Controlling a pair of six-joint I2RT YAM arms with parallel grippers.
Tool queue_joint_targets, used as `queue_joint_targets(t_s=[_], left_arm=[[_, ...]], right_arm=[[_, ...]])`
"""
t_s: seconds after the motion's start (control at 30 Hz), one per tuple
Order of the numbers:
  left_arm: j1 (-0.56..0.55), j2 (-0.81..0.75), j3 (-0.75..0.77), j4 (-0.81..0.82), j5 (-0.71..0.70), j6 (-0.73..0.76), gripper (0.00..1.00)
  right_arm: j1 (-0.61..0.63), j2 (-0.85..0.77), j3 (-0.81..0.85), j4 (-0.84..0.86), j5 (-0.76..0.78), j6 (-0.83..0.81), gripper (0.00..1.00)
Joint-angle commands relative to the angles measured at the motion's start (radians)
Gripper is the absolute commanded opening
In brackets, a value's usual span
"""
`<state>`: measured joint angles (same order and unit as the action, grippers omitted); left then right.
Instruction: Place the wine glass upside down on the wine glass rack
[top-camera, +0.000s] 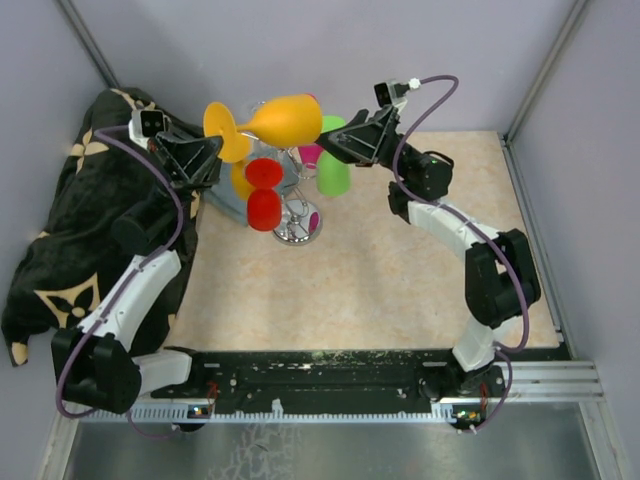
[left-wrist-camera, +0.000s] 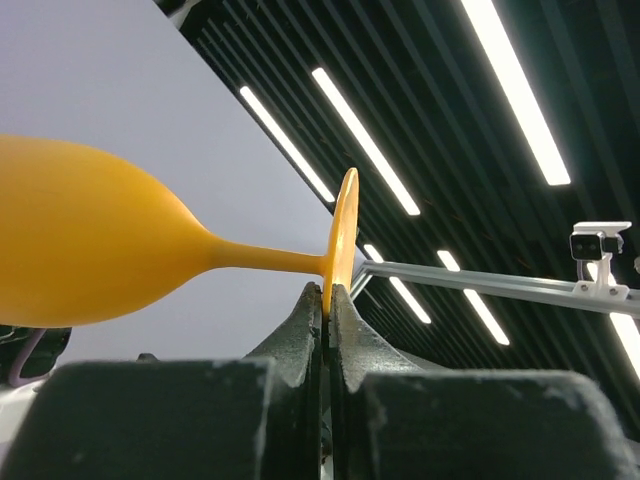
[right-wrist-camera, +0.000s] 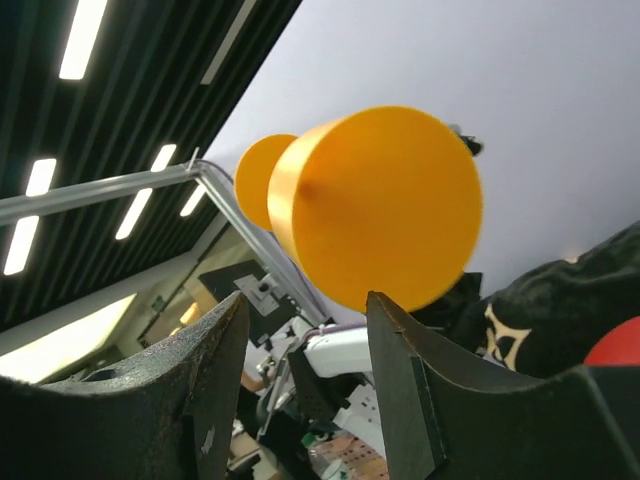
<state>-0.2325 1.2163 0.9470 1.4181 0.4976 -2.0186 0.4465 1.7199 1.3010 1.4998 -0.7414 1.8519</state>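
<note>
An orange wine glass (top-camera: 285, 118) lies on its side in the air above the wine glass rack (top-camera: 296, 230), a silver wire stand with a shiny round base. My left gripper (top-camera: 215, 150) is shut on the rim of the glass's flat foot (left-wrist-camera: 343, 240), the stem and bowl (left-wrist-camera: 90, 250) reaching away to the left in the left wrist view. My right gripper (top-camera: 328, 143) is open at the bowl's mouth end. In the right wrist view the bowl (right-wrist-camera: 380, 205) hangs just past the parted fingertips of the right gripper (right-wrist-camera: 305, 310), apart from the left one.
A red glass (top-camera: 264, 195), a green glass (top-camera: 334, 160) and a pink one (top-camera: 311, 153) hang on the rack. A black patterned cloth (top-camera: 70, 230) is heaped along the left wall. Grey walls close in the beige table (top-camera: 400, 280).
</note>
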Motion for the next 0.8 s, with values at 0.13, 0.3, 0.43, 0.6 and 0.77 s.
queue_joint_targets(t_s=[0.13,0.3,0.43,0.6,0.77], left_arm=[[0.018,-0.093,0.094,-0.132,0.041,0.079,0.0],[0.018,-0.172,0.243,-0.677,0.176,0.393,0.0],[0.017,-0.204,0.327,-0.963,0.185,0.576,0.0],[0.018,-0.203,0.278,-1.017,0.244,0.549,0.0],[0.014,-0.231,0.238,-1.164,0.261,0.621,0.0]], right_arm=[[-0.127,-0.187,-0.051,-0.046,-0.072,-0.17,0.52],[-0.193,-0.316,-0.038,-0.426,-0.115,-0.427,0.52],[-0.203,-0.398,0.013,-0.786,-0.088,-0.691,0.53],[-0.21,-0.43,0.057,-0.928,-0.064,-0.776,0.54],[-0.214,-0.448,0.067,-1.002,-0.037,-0.824,0.54]])
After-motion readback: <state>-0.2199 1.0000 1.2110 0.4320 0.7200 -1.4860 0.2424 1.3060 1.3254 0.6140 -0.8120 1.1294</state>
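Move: The orange glass, bowl still to the right, is held by its foot in the left fingers. The seemingly empty front-right hook of the rack lies about 12 cm right of the left hand, 8 cm ahead and 15 cm below. From that hand, the red glass hangs some 3 cm right and 8 cm ahead, the green one 16 cm right and 14 cm ahead, both roughly 22 cm lower. From the open right hand, the hook is about 4 cm left, 2 cm ahead and 9 cm down. The orange glass, still pinched by its foot in the left fingers, is rolled some 30 degrees so its bowl swings down on the right; the left hand rises about 5 cm while easing back, then sinks the same and comes forward again, ending a little to the right. The right hand, fingers staying open, backs off rightward from the bowl about 7 cm, rising slightly and turning clockwise. ##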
